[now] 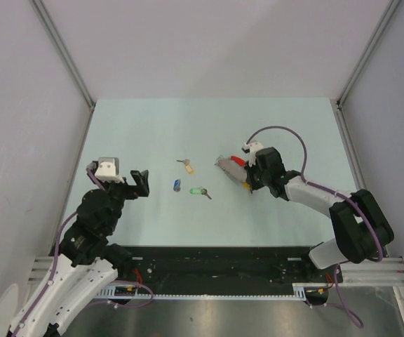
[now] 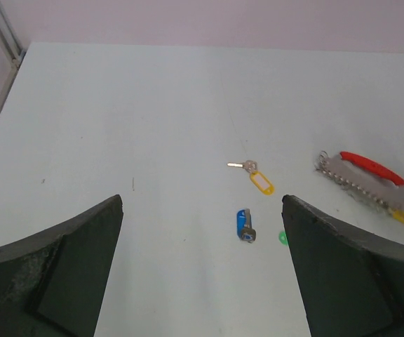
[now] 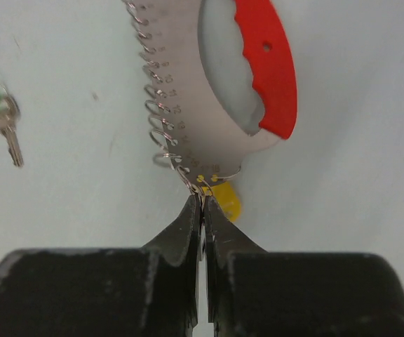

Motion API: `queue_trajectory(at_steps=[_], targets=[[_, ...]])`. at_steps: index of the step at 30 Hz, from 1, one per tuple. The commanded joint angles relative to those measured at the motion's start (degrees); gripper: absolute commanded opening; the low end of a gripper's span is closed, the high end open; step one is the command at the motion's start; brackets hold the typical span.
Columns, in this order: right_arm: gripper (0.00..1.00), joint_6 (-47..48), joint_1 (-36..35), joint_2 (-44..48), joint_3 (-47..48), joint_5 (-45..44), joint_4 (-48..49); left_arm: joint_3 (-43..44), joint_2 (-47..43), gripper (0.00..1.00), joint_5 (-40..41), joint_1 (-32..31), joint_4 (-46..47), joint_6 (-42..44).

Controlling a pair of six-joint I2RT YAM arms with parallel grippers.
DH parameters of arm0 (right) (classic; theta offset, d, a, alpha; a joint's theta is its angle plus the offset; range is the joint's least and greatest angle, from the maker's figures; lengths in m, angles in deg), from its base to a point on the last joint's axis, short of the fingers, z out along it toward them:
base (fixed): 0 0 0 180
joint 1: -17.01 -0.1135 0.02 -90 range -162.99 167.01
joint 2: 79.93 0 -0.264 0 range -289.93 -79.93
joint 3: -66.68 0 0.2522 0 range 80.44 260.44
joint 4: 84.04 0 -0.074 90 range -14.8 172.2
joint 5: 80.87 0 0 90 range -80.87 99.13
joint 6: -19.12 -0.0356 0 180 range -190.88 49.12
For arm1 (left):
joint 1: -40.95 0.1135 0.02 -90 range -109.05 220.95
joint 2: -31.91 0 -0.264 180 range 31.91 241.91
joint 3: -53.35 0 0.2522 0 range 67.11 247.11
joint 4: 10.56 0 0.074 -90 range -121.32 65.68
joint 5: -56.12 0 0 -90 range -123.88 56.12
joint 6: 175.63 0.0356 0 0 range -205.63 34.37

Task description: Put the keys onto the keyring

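Observation:
The keyring (image 1: 230,167) lies right of the table's middle, a grey toothed plate with a wire coil (image 3: 181,91) and a red arc (image 3: 268,70). My right gripper (image 3: 202,200) is shut at the coil's near end, pinching the thin metal of a yellow key (image 3: 226,200) whose tag sticks out beside the fingers. Three keys lie loose: a yellow-tagged one (image 2: 261,182), a blue one (image 2: 244,225) and a green one (image 1: 199,191). My left gripper (image 2: 202,202) hovers wide open to their left, holding nothing. The keyring (image 2: 367,179) shows at the right of the left wrist view.
The pale table (image 1: 153,133) is walled by grey panels on three sides. A black rail (image 1: 216,260) with cables runs along the near edge, between the arm bases.

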Motion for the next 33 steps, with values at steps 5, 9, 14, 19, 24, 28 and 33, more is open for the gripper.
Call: queue_trajectory(at_steps=[5, 9, 14, 19, 24, 28, 33], targets=[[0.18, -16.56, 1.87, 6.92, -9.54, -1.71, -1.58, 0.53, -2.59, 1.0, 4.16, 3.49, 0.21, -1.64], [0.57, -19.56, 3.81, 16.12, -11.83, -4.17, -0.7, 0.53, -4.52, 1.0, 5.91, 3.58, 0.3, -1.2], [0.84, -20.18, 4.16, 28.35, -12.45, -9.35, -1.32, -0.7, -8.83, 1.0, 5.92, 3.67, 2.58, 0.11], [1.0, -19.56, 5.57, 42.48, -12.45, -15.93, -3.07, -1.14, -10.68, 1.0, 6.62, 3.67, 3.29, 0.64], [1.0, -16.23, 5.83, 54.19, -12.19, -21.3, -3.69, -1.05, -12.43, 1.0, 7.32, 3.67, 4.25, -0.58], [1.0, -13.07, 5.92, 62.64, -11.4, -24.47, -5.18, -2.36, -16.82, 1.0, 7.42, 3.75, 6.27, -1.55], [1.0, -8.24, 5.92, 71.34, -11.31, -28.51, -6.5, -4.13, -22.8, 1.0, 6.8, 3.84, 9.52, -1.29]])
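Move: The right fingers, still shut on the near end of the red-handled keyring, are bound for bare table about 4 cm back, 2 cm right and 5 cm below. The keyring's middle lies about 7 cm ahead, 6 cm left and slightly below; the green key is some 17 cm left, 1 cm nearer the base, about 5 cm down. The keyring's middle is some 17 cm ahead, 31 cm right and 23 cm below the left hand. Still pinching the keyring's near end, the right hand draws it back and lowers it about 4 cm to the table, lets go as the fingers spread wide, then climbs quickly, some 27 cm, drifting right and back while the wrist swings the fingers up and clockwise. The open left hand also withdraws, about 5 cm each up and left and nearly as far back, tipping its fingers up. ##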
